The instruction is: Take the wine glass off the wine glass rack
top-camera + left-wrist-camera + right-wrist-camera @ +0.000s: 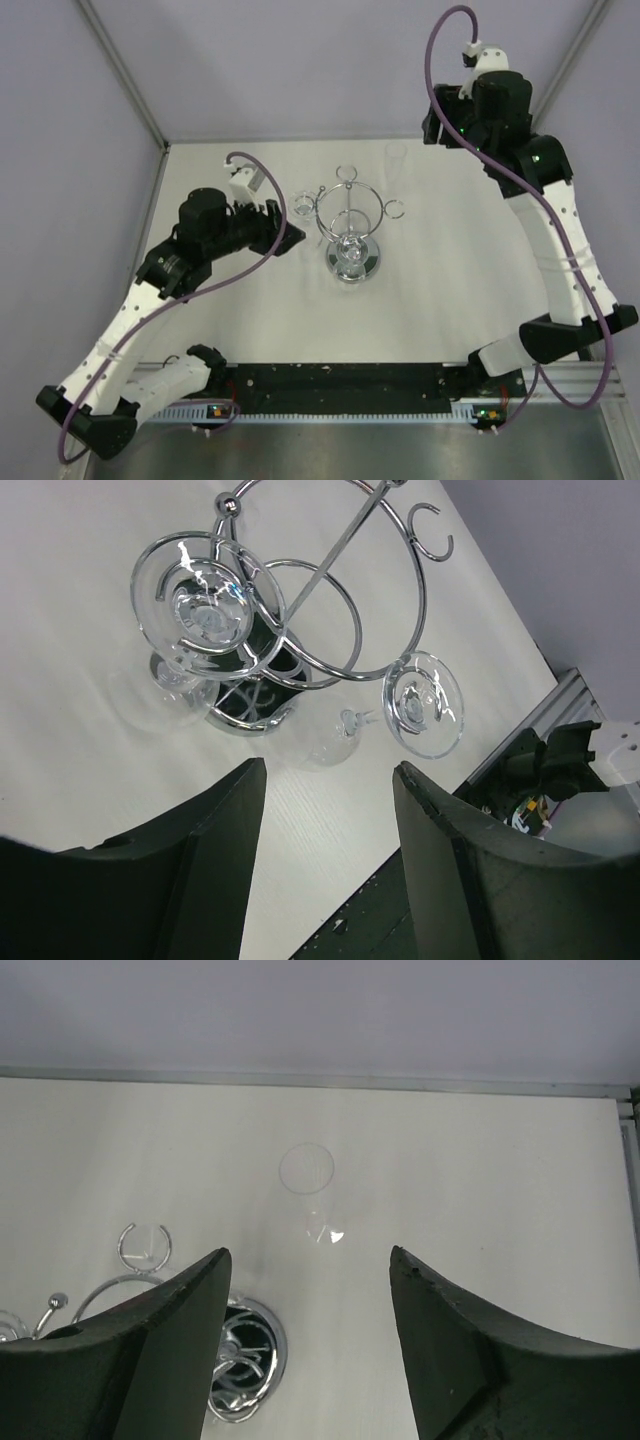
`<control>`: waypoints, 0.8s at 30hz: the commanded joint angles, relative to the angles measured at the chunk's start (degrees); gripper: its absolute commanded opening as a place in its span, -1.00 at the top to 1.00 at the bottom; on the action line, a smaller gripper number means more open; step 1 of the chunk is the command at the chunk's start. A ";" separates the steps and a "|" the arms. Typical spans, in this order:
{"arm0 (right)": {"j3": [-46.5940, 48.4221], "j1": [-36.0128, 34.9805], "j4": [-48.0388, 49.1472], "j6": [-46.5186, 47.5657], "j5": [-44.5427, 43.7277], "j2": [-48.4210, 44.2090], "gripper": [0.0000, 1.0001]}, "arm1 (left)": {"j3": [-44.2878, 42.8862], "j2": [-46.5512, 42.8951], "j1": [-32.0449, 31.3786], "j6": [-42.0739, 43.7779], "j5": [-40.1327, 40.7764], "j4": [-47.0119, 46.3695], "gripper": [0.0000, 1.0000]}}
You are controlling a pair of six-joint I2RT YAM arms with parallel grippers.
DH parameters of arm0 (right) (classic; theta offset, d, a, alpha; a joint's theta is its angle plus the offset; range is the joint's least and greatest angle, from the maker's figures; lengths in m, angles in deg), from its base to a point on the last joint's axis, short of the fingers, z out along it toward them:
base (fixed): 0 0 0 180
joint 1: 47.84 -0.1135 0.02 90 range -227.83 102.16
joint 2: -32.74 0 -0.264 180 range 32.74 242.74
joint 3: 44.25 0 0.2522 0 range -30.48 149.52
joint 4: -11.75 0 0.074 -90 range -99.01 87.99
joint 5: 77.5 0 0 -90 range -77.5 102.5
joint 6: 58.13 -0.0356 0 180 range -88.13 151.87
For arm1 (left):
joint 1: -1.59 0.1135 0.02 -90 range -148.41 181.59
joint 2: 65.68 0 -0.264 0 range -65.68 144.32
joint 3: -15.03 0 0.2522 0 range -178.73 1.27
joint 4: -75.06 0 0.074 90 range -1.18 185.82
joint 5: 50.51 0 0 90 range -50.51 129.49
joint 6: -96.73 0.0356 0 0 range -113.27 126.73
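Observation:
The chrome wine glass rack stands mid-table on its round mirrored base. Two clear wine glasses hang upside down from its rings. One hangs on the left arm, the other toward the front. Another wine glass stands upright on the table behind the rack. My left gripper is open just left of the left hanging glass and holds nothing. Raised over the far right of the table, my right gripper is open and empty, above the standing glass.
White tabletop with grey walls at the back and left. An aluminium rail runs along the near edge between the arm bases. The right arm's purple cable loops high at the back right.

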 commanded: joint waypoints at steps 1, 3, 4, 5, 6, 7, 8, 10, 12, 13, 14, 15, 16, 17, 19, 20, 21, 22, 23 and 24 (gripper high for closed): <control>-6.31 -0.88 3.53 -0.17 0.93 -5.01 -0.31 | -3.29 1.06 1.43 0.44 3.58 3.68 -0.21; -8.77 -0.88 3.80 -1.40 2.51 -7.30 -0.32 | -3.90 2.29 3.27 0.18 1.75 3.95 -0.21; -10.44 -0.88 4.32 -2.19 3.74 -8.79 -0.32 | -4.34 3.16 4.15 0.18 1.04 4.47 -0.21; -12.11 -0.96 5.28 -2.81 5.40 -10.19 -0.32 | -4.87 3.87 5.03 0.09 0.69 4.83 -0.21; -14.12 -1.14 6.25 -3.60 6.64 -11.77 -0.33 | -5.14 4.48 5.82 0.09 0.68 4.83 -0.20; -15.97 -1.23 7.30 -3.95 7.78 -14.05 -0.33 | -5.23 4.93 6.44 0.09 0.86 4.57 -0.20; -17.21 -1.40 7.40 -4.13 8.23 -15.29 -0.33 | -5.31 5.37 7.14 0.09 0.77 4.13 -0.21; -19.41 -1.84 7.75 -4.48 8.58 -17.76 -0.34 | -5.14 6.51 8.81 -0.17 -0.72 3.16 -0.20; -21.87 -2.63 7.93 -4.83 9.02 -19.69 -0.34 | -4.88 8.00 10.48 -0.88 -3.00 1.94 -0.20; -22.75 -2.98 7.84 -4.75 9.28 -20.57 -0.34 | -4.53 8.44 11.19 -1.49 -3.79 0.80 -0.19; -23.71 -3.16 8.01 -4.75 9.63 -21.54 -0.34 | -3.65 8.45 11.63 -2.19 -4.76 -1.04 -0.19; -24.59 -3.25 8.10 -4.57 10.25 -22.42 -0.34 | -2.51 8.19 11.81 -2.72 -5.55 -3.41 -0.19; -25.04 -3.34 7.93 -4.57 10.69 -23.03 -0.34 | -1.46 7.83 11.98 -3.68 -5.99 -5.87 -0.18; -25.83 -3.34 7.75 -4.57 10.95 -23.74 -0.34 | -0.58 7.66 12.25 -4.56 -6.61 -7.54 -0.19; -27.23 -3.60 7.93 -4.75 11.83 -25.06 -0.34 | 0.48 8.00 13.12 -6.67 -8.54 -10.97 -0.19; -28.02 -3.69 7.84 -5.01 11.92 -25.58 -0.34 | 0.66 8.53 13.39 -7.64 -10.20 -11.95 -0.19; -28.81 -3.86 8.28 -5.27 12.01 -26.20 -0.34 | 0.84 9.23 13.74 -8.69 -11.43 -13.44 -0.19; -29.69 -3.95 8.28 -5.45 12.01 -26.81 -0.34 | 0.75 10.11 14.00 -9.48 -12.67 -14.23 -0.19; -30.40 -4.04 8.54 -5.45 13.40 -26.99 -0.34 | 0.84 10.81 14.18 -10.27 -13.55 -14.59 -0.18; -31.19 -4.22 8.63 -5.62 13.42 -27.43 -0.34 | 0.75 11.52 14.36 -10.98 -14.25 -15.55 -0.18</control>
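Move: The hanging left wine glass has its foot about 8 cm straight ahead of my left hand, roughly level with it. From the same hand, the near glass's foot is some 12 cm right and 2 cm back, the rack's ring centre 12 cm right and 7 cm ahead. From my right hand that left foot lies about 27 cm left, 9 cm back and 12 cm down; the freed glass stands 13 cm ahead, 5 cm left, 22 cm below. I bring my open left hand forward about 6.5 cm towards the left wine glass's foot, bearing left and sinking a little, then easing back right near the end, while its fingers tip down and swing slightly counter-clockwise. Meanwhile my empty right hand draws back some 11 cm, sinking slightly, away from the glass already standing on the table, and turns about 10 degrees counter-clockwise. ##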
